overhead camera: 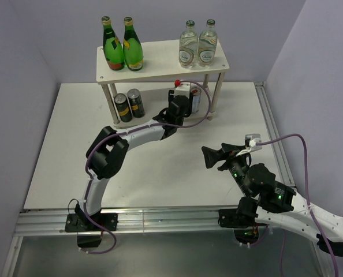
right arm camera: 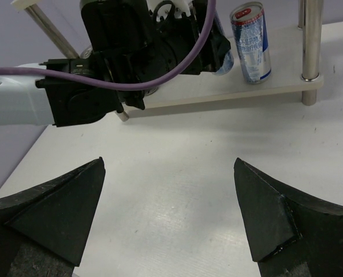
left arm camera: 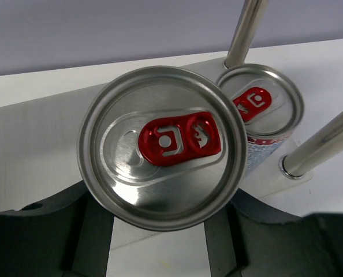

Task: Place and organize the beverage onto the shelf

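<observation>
The shelf (overhead camera: 160, 64) stands at the back with two green bottles (overhead camera: 124, 49) and two clear bottles (overhead camera: 198, 45) on its top board. My left gripper (overhead camera: 179, 107) reaches under that board and is shut on a silver can with a red tab (left arm camera: 160, 147), over the lower board (left arm camera: 33, 150). Whether that can rests on the board I cannot tell. A second silver can (left arm camera: 258, 109) stands just right of it, beside the right legs. My right gripper (overhead camera: 209, 157) hangs open over bare table, its fingers (right arm camera: 56, 213) wide apart.
Two dark cans (overhead camera: 129, 105) stand at the left end of the lower tier. Metal legs (left arm camera: 321, 144) rise close to the right of the standing silver can. Purple walls close in the table at the back and sides.
</observation>
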Controlling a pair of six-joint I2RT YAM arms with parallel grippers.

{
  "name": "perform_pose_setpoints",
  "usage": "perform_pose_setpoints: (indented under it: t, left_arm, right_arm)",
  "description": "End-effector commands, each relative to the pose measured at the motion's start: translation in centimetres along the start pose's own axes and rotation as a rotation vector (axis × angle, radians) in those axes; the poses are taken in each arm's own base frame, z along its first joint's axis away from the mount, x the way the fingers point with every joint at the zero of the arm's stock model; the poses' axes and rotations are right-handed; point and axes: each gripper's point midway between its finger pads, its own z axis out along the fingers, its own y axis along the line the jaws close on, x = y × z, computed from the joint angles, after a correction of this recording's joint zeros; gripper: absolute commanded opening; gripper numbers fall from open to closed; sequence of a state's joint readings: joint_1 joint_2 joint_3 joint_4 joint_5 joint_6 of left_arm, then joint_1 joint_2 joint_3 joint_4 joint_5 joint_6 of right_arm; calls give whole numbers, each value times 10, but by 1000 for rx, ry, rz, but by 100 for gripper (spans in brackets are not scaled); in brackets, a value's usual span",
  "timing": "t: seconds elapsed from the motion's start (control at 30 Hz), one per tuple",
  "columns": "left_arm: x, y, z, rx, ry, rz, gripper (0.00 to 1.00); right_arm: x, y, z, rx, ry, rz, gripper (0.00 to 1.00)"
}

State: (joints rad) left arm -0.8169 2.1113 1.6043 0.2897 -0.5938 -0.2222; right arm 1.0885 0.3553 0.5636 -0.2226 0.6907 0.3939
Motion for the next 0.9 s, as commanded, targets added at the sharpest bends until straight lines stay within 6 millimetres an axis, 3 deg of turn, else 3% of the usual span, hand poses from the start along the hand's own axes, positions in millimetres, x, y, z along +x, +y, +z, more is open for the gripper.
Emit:
perform_pose_setpoints:
  t: [0.0,0.2,0.43,0.53,0.57,0.6,0.7,0.77,0.87]
  left_arm:
    - [-50,-17,4,51,-128,-89,0]
    - [-22,-20,12,56,-87,-110,0]
    - [-11,-18,13,45,-71,-123,2]
    - [-8,-16,13,38,-71,-119,30]
    - [-6,-16,12,40,-65,-114,55]
    - [-5,-16,13,39,-61,-113,63]
    - [-5,-13,10,26,-58,-120,80]
    - [-7,-9,8,15,-65,-124,99]
    - [-7,-2,0,3,-67,-122,99]
  right_arm:
    - [-8,0,1,9,-26,13,100]
    - [-6,-1,2,16,-22,7,100]
    - [-7,-1,3,21,-19,3,100]
    - [-7,-1,2,21,-18,5,100]
    - [-7,0,2,19,-14,6,100]
    - [-8,0,2,18,-16,10,100]
    - [-8,-1,2,22,-17,9,100]
    - [-8,-1,1,22,-17,12,100]
    - [-7,-1,1,22,-17,18,100]
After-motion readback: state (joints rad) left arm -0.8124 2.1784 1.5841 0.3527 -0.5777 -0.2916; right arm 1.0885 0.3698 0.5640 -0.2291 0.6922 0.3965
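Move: Beneath the left hand, which already holds the beverage can upright, is the bare spot on the lower shelf, about 10 cm down and 1 cm to its right. A standing can of the same kind waits some 6 cm to the hand's right, 1 cm farther out and about 3 cm lower. The nearer dark can is level with the hand, roughly 18 cm left and 3 cm lower. From the idle right hand, the spot is about 29 cm ahead, 10 cm left and 18 cm below. Lowering the held can with the left hand, about 4 cm nearly straight down and a touch to the right, onto the lower shelf right beside the standing can. The hand then stays there briefly before the fingers open from their grip to fully wide and let go of the can, the hand remaining around it with hardly any wrist turn. ##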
